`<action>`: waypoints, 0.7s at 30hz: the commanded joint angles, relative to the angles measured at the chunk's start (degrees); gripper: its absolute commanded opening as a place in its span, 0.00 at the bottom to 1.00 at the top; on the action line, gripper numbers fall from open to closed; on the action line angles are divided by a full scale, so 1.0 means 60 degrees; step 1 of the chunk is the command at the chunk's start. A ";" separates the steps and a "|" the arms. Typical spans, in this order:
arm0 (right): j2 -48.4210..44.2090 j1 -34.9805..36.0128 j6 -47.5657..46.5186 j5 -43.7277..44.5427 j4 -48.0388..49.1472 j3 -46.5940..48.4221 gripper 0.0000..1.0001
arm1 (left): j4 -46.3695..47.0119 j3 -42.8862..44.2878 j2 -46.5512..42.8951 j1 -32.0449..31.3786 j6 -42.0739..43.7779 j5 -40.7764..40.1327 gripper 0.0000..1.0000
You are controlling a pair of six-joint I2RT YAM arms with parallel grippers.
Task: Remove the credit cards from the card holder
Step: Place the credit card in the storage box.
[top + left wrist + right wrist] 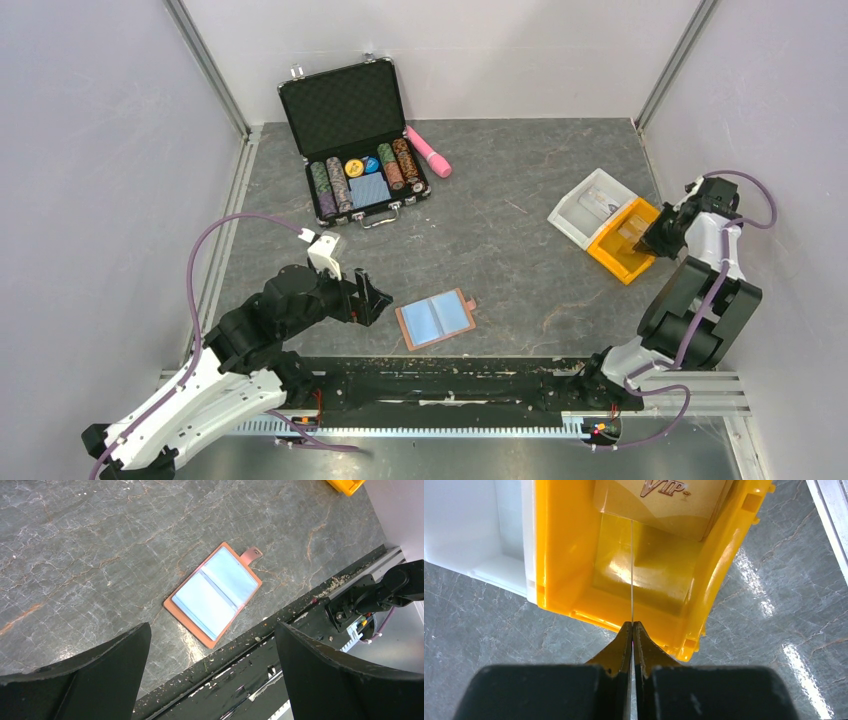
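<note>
The card holder (435, 318) (215, 594) lies open and flat near the table's front edge, brown outside with light blue pockets and its tab pointing right. No card shows in its pockets. My left gripper (370, 300) (212, 626) hangs open just left of it, touching nothing. At the right, my right gripper (655, 238) (632, 624) is shut on a thin credit card (632, 570), seen edge-on, held upright over the yellow bin (620, 255) (564, 555). Another tan credit card (664, 500) marked VIP rests inside that bin.
A white bin (585, 205) (469, 525) adjoins the yellow one. An open black poker chip case (355, 140) stands at the back left with a pink object (428, 150) beside it. The black base rail (240, 670) runs along the near edge.
</note>
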 commanded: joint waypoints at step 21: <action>0.0803 -0.0017 -0.0603 -0.0721 -0.0530 0.2165 0.00 | 0.0105 0.0233 0.0395 -0.0010 0.0383 -0.0183 1.00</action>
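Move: The right hand holds a credit card on edge; the middle of the storage box's orange tray lies about 3 cm ahead of this hand, 1 cm to its left and 6 cm below. The gold VIP card already in the tray is roughly 6 cm ahead, 2 cm to the right and 6 cm below, while the white tray's middle sits some 9 cm ahead and 10 cm left, also 6 cm down. From the left hand the orange tray is about 14 cm ahead, 55 cm right and 17 cm below. The right hand keeps the credit card pinched in its shut fingers and lifts it up from the orange tray, first nearly straight up and then forward as well, gaining about 4.5 cm in height. It ends about 3.5 cm farther forward, a touch to the right, with the card still hanging on edge over the orange tray; the fingers tip slightly outward, under 10 degrees, and never open. ##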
